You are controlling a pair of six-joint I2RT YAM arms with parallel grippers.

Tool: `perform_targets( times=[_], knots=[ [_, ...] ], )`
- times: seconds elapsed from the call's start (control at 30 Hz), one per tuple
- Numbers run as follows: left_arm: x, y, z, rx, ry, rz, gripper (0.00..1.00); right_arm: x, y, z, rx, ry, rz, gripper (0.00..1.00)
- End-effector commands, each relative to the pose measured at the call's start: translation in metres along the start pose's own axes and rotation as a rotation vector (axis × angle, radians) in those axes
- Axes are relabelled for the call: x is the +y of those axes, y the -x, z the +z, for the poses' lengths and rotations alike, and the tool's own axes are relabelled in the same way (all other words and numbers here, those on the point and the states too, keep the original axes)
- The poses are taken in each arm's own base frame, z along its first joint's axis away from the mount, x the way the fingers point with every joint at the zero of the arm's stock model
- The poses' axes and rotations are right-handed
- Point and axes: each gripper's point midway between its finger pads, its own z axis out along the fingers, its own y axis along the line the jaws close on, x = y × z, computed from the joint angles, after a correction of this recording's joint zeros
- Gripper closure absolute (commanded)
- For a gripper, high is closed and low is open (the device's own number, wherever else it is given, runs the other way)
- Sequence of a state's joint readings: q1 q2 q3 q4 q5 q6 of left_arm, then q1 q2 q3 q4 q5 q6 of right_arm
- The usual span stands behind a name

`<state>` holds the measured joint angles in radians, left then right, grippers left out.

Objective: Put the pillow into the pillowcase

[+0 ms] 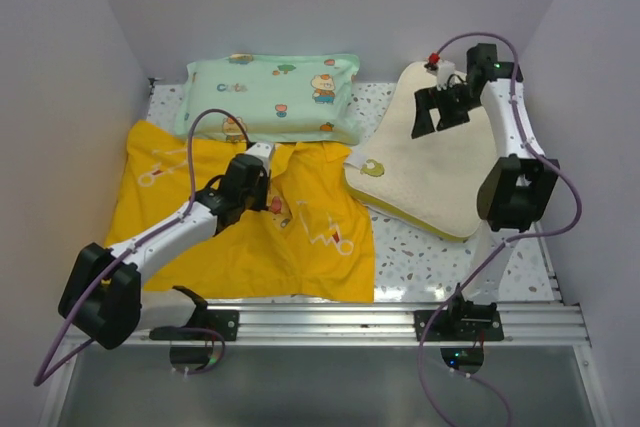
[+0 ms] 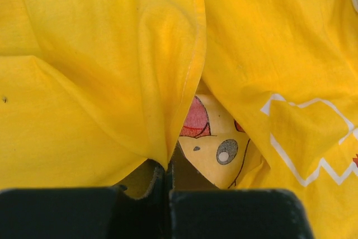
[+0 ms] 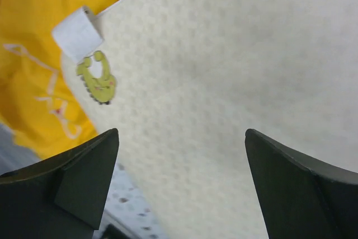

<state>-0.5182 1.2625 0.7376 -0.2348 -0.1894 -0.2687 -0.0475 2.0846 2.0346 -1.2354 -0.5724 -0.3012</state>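
The bright yellow pillowcase (image 1: 240,217) lies spread on the left of the table, white line marks facing up. My left gripper (image 1: 262,159) is at its middle, shut on a fold of the yellow cloth (image 2: 168,163). A Pikachu face (image 2: 215,146) shows inside a gap beyond the fingers. On the right lies the cream-white pillow (image 1: 430,167), its small green patch (image 1: 373,169) at the corner nearest the pillowcase. My right gripper (image 1: 440,115) hovers open over the pillow's far part. In the right wrist view the textured pillow (image 3: 224,71) fills the space between the wide-apart fingers (image 3: 182,134).
A mint-green cartoon-print pillow (image 1: 270,97) lies along the back wall, touching the pillowcase's far edge. Grey walls close in on the left, back and right. Speckled tabletop (image 1: 420,262) shows in front of the pillow, and a metal rail (image 1: 400,322) runs along the near edge.
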Motion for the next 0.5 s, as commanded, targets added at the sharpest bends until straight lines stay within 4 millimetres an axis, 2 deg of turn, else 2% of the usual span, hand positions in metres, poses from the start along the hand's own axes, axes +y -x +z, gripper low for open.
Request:
perform_targets(
  times=[0.0,0.1,0.17,0.27,0.33,0.43,0.47],
  knots=[
    [-0.008,0.021,-0.001,-0.042,-0.034,0.002,1.00,-0.049,0.049,-0.064,-0.168,-0.351,-0.440,0.01],
    [-0.009,0.021,-0.001,-0.043,-0.038,0.002,1.00,-0.084,0.055,-0.061,-0.109,-0.481,-0.641,0.01],
    [-0.009,0.023,-0.001,-0.045,-0.041,0.003,1.00,-0.104,0.057,-0.043,-0.047,-0.479,-0.631,0.01],
    [-0.010,0.021,-0.001,-0.042,-0.044,0.005,1.00,-0.118,0.055,-0.014,0.002,-0.419,-0.544,0.01],
    [-0.009,0.020,-0.001,-0.041,-0.040,0.007,1.00,-0.114,0.045,0.010,0.018,-0.322,-0.497,0.02],
    [-0.006,0.022,-0.002,-0.045,-0.031,0.007,1.00,-0.130,0.020,0.049,0.081,-0.294,-0.456,0.01],
    [-0.006,0.022,-0.002,-0.045,-0.031,0.007,1.00,-0.140,0.006,0.066,0.135,-0.290,-0.448,0.02]
  ],
)
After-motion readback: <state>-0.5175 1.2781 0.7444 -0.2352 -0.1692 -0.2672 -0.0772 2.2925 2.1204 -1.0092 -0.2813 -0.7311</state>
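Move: The cream pillow lies under the open right hand, its middle about 4 cm ahead, 6 cm to the right and 12 cm down, with one corner reaching left to the pillowcase. The pillowcase mouth, held by the left hand, is some 35 cm left and 9 cm back; the green pillow lies roughly 17 cm ahead and 35 cm left. From the left hand, the cream pillow's middle is about 17 cm ahead, 42 cm right and 5 cm lower. With its fingers staying wide open, the right hand arcs forward and to the right, about 9 cm and 8 cm, rising some 4 cm first and then dropping fast by about 11 cm onto the far half of the cream pillow, while the wrist swings the fingers from leaning left to pointing more forward and down, some 30 degrees. It ends right down at the pillow's quilted top, contact not clearly visible, and the left hand meanwhile keeps its pinch on the pillowcase edge, hardly shifting. ##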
